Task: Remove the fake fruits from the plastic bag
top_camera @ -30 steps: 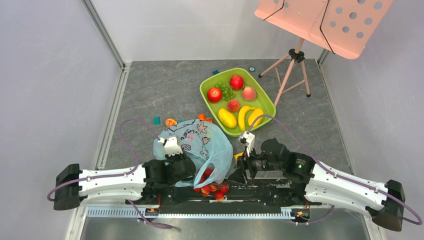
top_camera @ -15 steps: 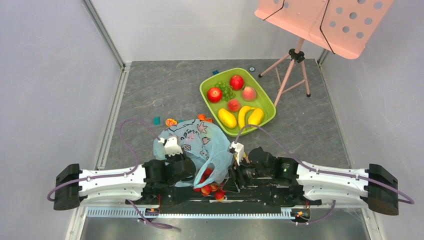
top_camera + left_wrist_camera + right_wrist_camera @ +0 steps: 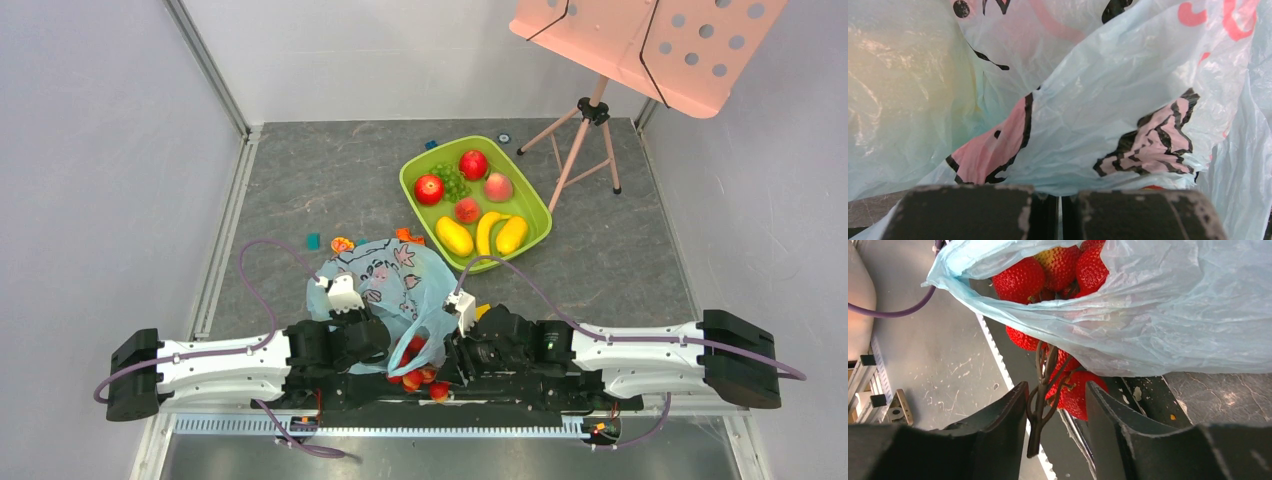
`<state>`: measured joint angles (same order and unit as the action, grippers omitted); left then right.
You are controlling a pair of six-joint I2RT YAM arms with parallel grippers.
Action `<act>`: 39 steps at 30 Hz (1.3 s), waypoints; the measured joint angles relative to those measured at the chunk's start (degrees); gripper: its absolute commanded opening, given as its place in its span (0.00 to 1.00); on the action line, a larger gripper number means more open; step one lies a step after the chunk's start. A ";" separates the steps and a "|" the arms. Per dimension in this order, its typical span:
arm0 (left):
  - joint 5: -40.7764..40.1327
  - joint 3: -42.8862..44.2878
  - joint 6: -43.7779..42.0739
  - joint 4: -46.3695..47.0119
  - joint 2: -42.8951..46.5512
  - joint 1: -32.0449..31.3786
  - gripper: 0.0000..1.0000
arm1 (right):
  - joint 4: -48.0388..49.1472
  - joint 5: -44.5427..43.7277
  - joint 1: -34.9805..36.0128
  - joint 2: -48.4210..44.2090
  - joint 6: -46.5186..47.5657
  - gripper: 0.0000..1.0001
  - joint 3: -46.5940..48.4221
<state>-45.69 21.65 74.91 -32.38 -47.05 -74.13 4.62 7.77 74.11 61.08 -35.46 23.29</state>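
The light-blue plastic bag (image 3: 385, 280) with pink cartoon prints lies near the arm bases, its mouth toward the near edge. Red strawberries (image 3: 415, 375) spill from that mouth. My left gripper (image 3: 1058, 192) is shut on a fold of the plastic bag (image 3: 1098, 100). In the right wrist view more strawberries (image 3: 1020, 279) show inside the film. One strawberry (image 3: 1075, 390) and the bunch's dark stem (image 3: 1038, 410) hang between the fingers of my right gripper (image 3: 1057, 387). Its jaws stand apart on either side of them.
A green tray (image 3: 407, 182) behind the bag holds apples, grapes, a peach, bananas and a mango. Small coloured blocks (image 3: 313, 241) lie left of the bag. A pink music stand (image 3: 640, 40) on a tripod (image 3: 590, 130) is at the back right.
My right arm has swung left to the bag's mouth, and its jaws have narrowed around the strawberry stem. The left arm and the bag have not moved.
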 measured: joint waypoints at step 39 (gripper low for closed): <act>0.81 -0.39 -0.66 1.36 0.22 0.00 0.02 | -10.19 -0.68 4.17 -6.62 7.15 0.00 20.94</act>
<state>-44.88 21.26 74.26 -31.03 -46.83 -74.13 -5.56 7.09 78.28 54.46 -28.32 44.23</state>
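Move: The brown stem of the strawberries is already between the right hand's open fingertips. The bunch's middle lies about 7 cm to the left, 1 cm ahead and 4 cm below, half under the plastic bag's mouth. The bag's middle is some 16 cm ahead and 13 cm left, a yellow block 14 cm ahead and 7 cm right, the green tray about 34 cm ahead and 5 cm right. From the left hand, the strawberries lie roughly 9 cm back and 8 cm right. The right fingers close and pinch the strawberries' stem as the hand eases about a centimetre left. The hand then draws back some 6 cm and begins rising, away from the bag mouth, before climbing steeply and swinging forward again to finish about 16 cm higher, fingertips tilted up a little. The left hand stays shut on the bag, holding it still. ##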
